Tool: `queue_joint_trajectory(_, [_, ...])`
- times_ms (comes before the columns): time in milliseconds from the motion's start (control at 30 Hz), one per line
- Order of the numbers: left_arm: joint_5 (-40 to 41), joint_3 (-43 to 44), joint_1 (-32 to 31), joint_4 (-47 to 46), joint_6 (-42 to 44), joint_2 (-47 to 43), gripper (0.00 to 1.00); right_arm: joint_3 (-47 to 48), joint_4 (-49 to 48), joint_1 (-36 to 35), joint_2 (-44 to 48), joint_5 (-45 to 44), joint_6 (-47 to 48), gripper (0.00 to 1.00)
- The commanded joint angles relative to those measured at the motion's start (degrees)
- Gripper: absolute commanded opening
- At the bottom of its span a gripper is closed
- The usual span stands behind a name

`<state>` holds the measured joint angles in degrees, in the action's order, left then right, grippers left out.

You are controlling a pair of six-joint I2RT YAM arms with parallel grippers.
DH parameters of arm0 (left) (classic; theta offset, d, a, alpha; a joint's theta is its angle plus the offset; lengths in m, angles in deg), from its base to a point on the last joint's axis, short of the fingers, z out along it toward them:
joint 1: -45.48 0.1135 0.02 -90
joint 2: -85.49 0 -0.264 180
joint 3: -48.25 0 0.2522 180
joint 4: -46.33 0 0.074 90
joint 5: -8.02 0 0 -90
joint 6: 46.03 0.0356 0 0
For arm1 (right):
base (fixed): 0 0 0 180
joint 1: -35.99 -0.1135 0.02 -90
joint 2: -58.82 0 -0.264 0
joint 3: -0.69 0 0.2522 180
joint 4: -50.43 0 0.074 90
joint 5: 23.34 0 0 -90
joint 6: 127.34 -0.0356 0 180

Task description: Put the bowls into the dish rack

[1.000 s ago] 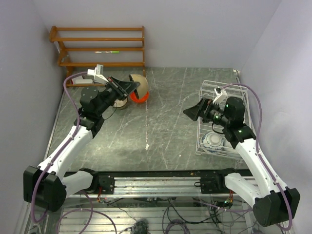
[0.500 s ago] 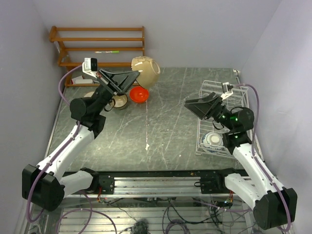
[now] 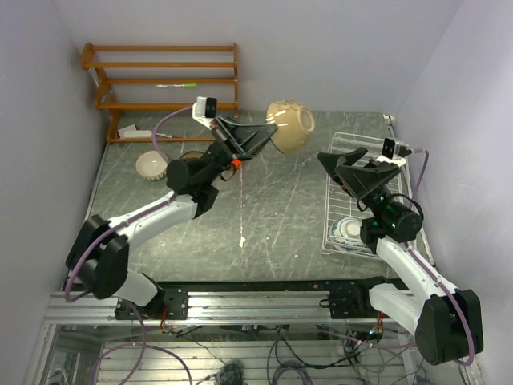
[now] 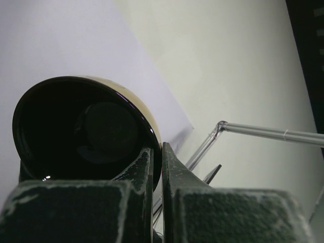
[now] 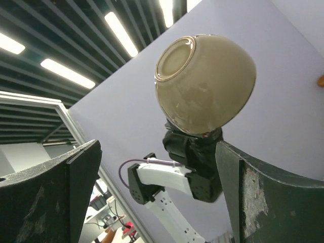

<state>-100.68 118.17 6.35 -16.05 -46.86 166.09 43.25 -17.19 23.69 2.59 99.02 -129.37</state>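
My left gripper (image 3: 264,135) is shut on the rim of the tan-brown bowl (image 3: 290,126) and holds it high in the air, tilted, left of the dish rack (image 3: 365,143). In the left wrist view the bowl's dark inside (image 4: 86,126) fills the left, and its rim is pinched in my left gripper (image 4: 157,154). My right gripper (image 3: 343,162) stands open over the rack, pointing up at the bowl. The bowl's underside (image 5: 205,83) shows above my right gripper (image 5: 157,192), apart from both fingers. A blue-and-white bowl (image 3: 350,230) lies in the rack. A cream-white bowl (image 3: 151,165) sits on the table at the back left.
A brown wooden shelf unit (image 3: 160,76) stands against the back wall at the left. A sliver of the orange-red bowl (image 3: 238,164) shows behind my left arm. A metal pipe of the frame above crosses the left wrist view.
My left arm has lifted the tan-brown bowl from the back left and swung it right, toward the rack. My right gripper has tilted upward and moved toward the rack's far end.
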Motion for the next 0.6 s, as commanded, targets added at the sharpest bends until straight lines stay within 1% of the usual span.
queue_joint_trajectory(0, [4.4, 7.2, -4.2, -16.1, 0.1, 6.3, 0.07, -2.2, -6.6, -0.3, 0.5, -3.6, -3.0, 0.94])
queue_joint_trajectory(133, [5.9, 12.1, -5.9, -22.0, -2.9, 13.5, 0.07, -6.0, -11.7, -0.4, -1.0, -5.1, -5.6, 0.92])
queue_joint_trajectory(200, [6.4, 14.0, -6.3, -22.8, -3.5, 15.6, 0.07, -7.6, -14.6, -0.3, -1.9, -5.8, -6.7, 0.92])
queue_joint_trajectory(400, [6.0, 18.2, -7.8, -22.8, -2.1, 17.7, 0.07, -8.1, -22.1, -0.2, -6.1, -7.8, -7.3, 0.91])
queue_joint_trajectory(500, [6.3, 19.2, -8.3, -22.7, -2.6, 17.9, 0.07, -7.0, -22.8, -0.2, -8.1, -9.0, -6.9, 0.9])
queue_joint_trajectory(567, [6.6, 19.4, -8.6, -22.8, -3.1, 18.4, 0.07, -6.0, -22.8, -0.2, -8.3, -9.6, -4.9, 0.9])
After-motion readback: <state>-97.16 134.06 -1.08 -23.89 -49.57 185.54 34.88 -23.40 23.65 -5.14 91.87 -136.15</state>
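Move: Pinched by its rim in the left fingers, the brown bowl is held high above the table. The open right gripper waits about 13 cm to the left hand's right, some 3 cm back and 6 cm lower. From the right hand, the brown bowl's middle is roughly 9 cm left, 5 cm ahead and 8 cm up; the dish rack's middle is about 18 cm right, 10 cm ahead and 37 cm below, and the blue-patterned bowl in it 12 cm right, level and 37 cm below. Rightward, some 7 cm and easing to a stop, the left hand carries the brown bowl across towards the space above the right gripper, keeping its rim pinch and height, with only a slight clockwise turn. Meanwhile the right hand, fingers still wide open and empty, sinks about 5.5 cm and, after a tiny draw back, goes 4 cm forward, its fingers tipping forward about 15 degrees. ##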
